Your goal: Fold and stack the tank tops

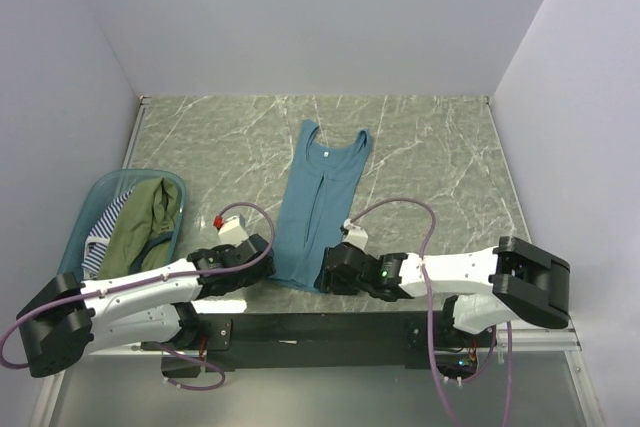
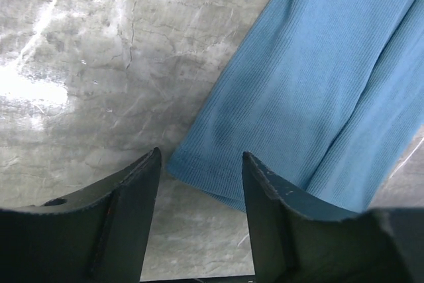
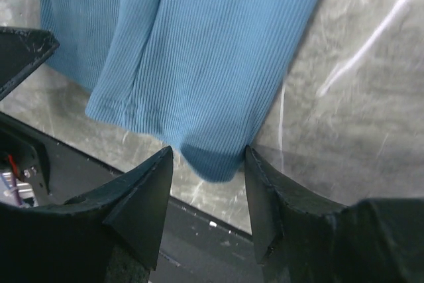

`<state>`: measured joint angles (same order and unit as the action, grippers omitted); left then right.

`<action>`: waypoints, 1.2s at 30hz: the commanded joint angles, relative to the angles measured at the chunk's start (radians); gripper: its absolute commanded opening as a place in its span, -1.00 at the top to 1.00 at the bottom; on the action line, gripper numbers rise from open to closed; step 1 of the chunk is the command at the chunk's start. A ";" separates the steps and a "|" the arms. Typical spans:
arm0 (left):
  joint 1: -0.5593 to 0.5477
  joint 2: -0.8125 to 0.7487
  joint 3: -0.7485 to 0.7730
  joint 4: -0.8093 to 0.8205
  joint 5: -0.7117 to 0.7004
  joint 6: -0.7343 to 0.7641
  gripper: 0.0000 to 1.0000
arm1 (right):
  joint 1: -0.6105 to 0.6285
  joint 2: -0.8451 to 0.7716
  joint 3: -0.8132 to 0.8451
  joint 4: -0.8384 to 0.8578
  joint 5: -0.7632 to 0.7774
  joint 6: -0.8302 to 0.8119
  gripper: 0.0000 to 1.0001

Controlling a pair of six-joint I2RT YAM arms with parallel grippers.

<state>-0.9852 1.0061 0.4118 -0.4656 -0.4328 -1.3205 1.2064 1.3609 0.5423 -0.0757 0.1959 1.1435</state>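
Observation:
The teal-blue tank top [image 1: 315, 202] lies flat on the marble table, narrow and lengthwise, with its straps at the far end. My left gripper [image 1: 262, 250] is at its near left corner. In the left wrist view this gripper [image 2: 201, 157] stands open, and the hem corner [image 2: 199, 167] lies between its fingertips on the table. My right gripper [image 1: 328, 269] is at the near right corner; seen from its wrist it [image 3: 209, 152] is open around the cloth corner [image 3: 213, 162], not pinching it. The olive-green top [image 1: 140, 222] and the striped top [image 1: 103, 235] sit bunched in the tub.
A translucent teal tub [image 1: 100, 187] stands at the left edge of the table. The black base bar [image 1: 330, 325] runs along the near edge, just in front of the top's hem. Pale walls close the table at the back and on both sides.

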 commanded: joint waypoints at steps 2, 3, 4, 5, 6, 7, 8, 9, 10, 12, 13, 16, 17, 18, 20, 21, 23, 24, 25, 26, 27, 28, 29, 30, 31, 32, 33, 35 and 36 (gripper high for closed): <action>0.003 0.020 -0.019 0.016 0.026 0.015 -0.11 | 0.028 -0.032 -0.047 -0.095 0.036 0.067 -0.11; 0.002 0.025 -0.019 0.018 0.028 0.021 -0.09 | 0.035 -0.036 -0.056 -0.096 0.036 0.074 -0.12; 0.003 0.028 -0.019 0.019 0.032 0.023 -0.08 | 0.036 -0.034 -0.059 -0.098 0.033 0.078 -0.12; 0.002 0.035 -0.019 0.015 0.032 0.021 -0.05 | 0.035 -0.028 -0.059 -0.102 0.027 0.084 -0.11; 0.002 0.037 -0.021 0.015 0.034 0.024 -0.04 | 0.038 -0.017 -0.053 -0.114 0.028 0.088 -0.10; 0.002 0.037 -0.022 0.012 0.034 0.024 -0.02 | 0.039 -0.010 -0.048 -0.122 0.033 0.094 -0.10; 0.002 0.034 -0.025 0.013 0.035 0.023 0.03 | 0.044 -0.003 -0.047 -0.124 0.037 0.102 -0.09; 0.002 0.029 -0.028 0.016 0.039 0.024 0.06 | 0.045 0.003 -0.041 -0.122 0.039 0.102 -0.09; 0.002 0.023 -0.036 0.021 0.040 0.026 0.09 | 0.048 0.016 -0.036 -0.119 0.040 0.105 -0.08; 0.002 0.019 -0.042 0.031 0.048 0.032 0.22 | 0.050 0.042 -0.019 -0.124 0.045 0.108 -0.01; 0.002 0.019 -0.044 0.035 0.051 0.033 0.27 | 0.054 0.050 -0.015 -0.124 0.043 0.110 0.02; 0.002 0.026 -0.044 0.050 0.063 0.046 0.43 | 0.068 0.095 0.005 -0.144 0.043 0.107 0.16; 0.003 0.028 -0.044 0.054 0.066 0.053 0.52 | 0.068 0.104 0.010 -0.153 0.043 0.102 0.36; 0.002 0.029 -0.042 0.059 0.074 0.059 0.56 | 0.073 0.112 0.018 -0.163 0.046 0.101 0.51; 0.002 0.034 -0.038 0.074 0.089 0.078 0.71 | 0.074 0.115 0.021 -0.206 0.063 0.091 0.66; 0.002 0.034 -0.036 0.079 0.098 0.084 0.78 | 0.074 0.098 0.016 -0.240 0.069 0.090 0.69; -0.003 0.019 -0.037 0.088 0.132 0.087 0.99 | 0.074 0.066 0.005 -0.278 0.092 0.087 0.77; -0.015 0.009 -0.042 0.088 0.138 0.084 0.99 | 0.077 0.023 -0.008 -0.314 0.096 0.085 0.79; -0.026 -0.016 -0.042 0.087 0.144 0.076 0.99 | 0.078 0.000 -0.016 -0.332 0.100 0.082 0.84; -0.036 -0.030 -0.042 0.068 0.143 0.058 0.99 | 0.081 -0.025 -0.021 -0.348 0.100 0.070 0.87; -0.068 -0.044 -0.041 0.058 0.138 0.046 0.99 | 0.096 -0.067 -0.027 -0.381 0.102 0.068 0.88; -0.087 -0.069 -0.031 0.041 0.126 0.031 0.99 | 0.111 -0.086 -0.025 -0.401 0.103 0.068 0.90; -0.107 -0.080 -0.025 0.010 0.117 -0.001 0.99 | 0.129 -0.101 -0.022 -0.424 0.117 0.084 0.90; -0.154 -0.087 -0.012 -0.007 0.108 -0.017 0.99 | 0.165 -0.120 -0.009 -0.464 0.122 0.093 0.90; -0.179 -0.098 -0.005 -0.021 0.098 -0.034 0.99 | 0.180 -0.123 0.001 -0.481 0.123 0.097 0.90; -0.202 -0.101 -0.001 -0.031 0.082 -0.064 0.99 | 0.195 -0.125 0.013 -0.493 0.131 0.110 0.90; -0.236 -0.100 0.011 -0.045 0.077 -0.075 0.99 | 0.214 -0.115 0.037 -0.521 0.135 0.117 0.90; -0.265 -0.093 0.021 -0.048 0.071 -0.097 0.99 | 0.239 -0.102 0.076 -0.545 0.146 0.127 0.90; -0.270 -0.090 0.033 -0.045 0.069 -0.098 0.99 | 0.240 -0.092 0.087 -0.565 0.163 0.128 0.90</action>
<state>-1.2266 0.9157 0.3916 -0.4656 -0.3267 -1.3613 1.4239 1.2552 0.5682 -0.5022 0.2905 1.2480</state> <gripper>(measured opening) 0.036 0.098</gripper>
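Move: The left hem corner of the folded tank top lies practically between the left hand's open fingers, about 1 cm to the left and 1 cm below; the neckline is some 25 cm ahead and 12 cm to the right. The right hem corner sits likewise between the right hand's fingers, about 1 cm back and 1 cm lower; from there the neckline is some 26 cm straight ahead and the table's near edge about 6 cm back. Almost in place just above the table, both hands close their open fingers on the hem, the left hand pinching the tank top's left corner and the right hand its right corner, while each sinks by up to a centimetre. Then, gripping, they draw the hem back towards the table's near edge by about 6 cm while carrying it some 5 cm to the right, the left hand rising slightly and turning about 15 degrees clockwise, the right hand staying low and rolling its left side down about 15 degrees. ##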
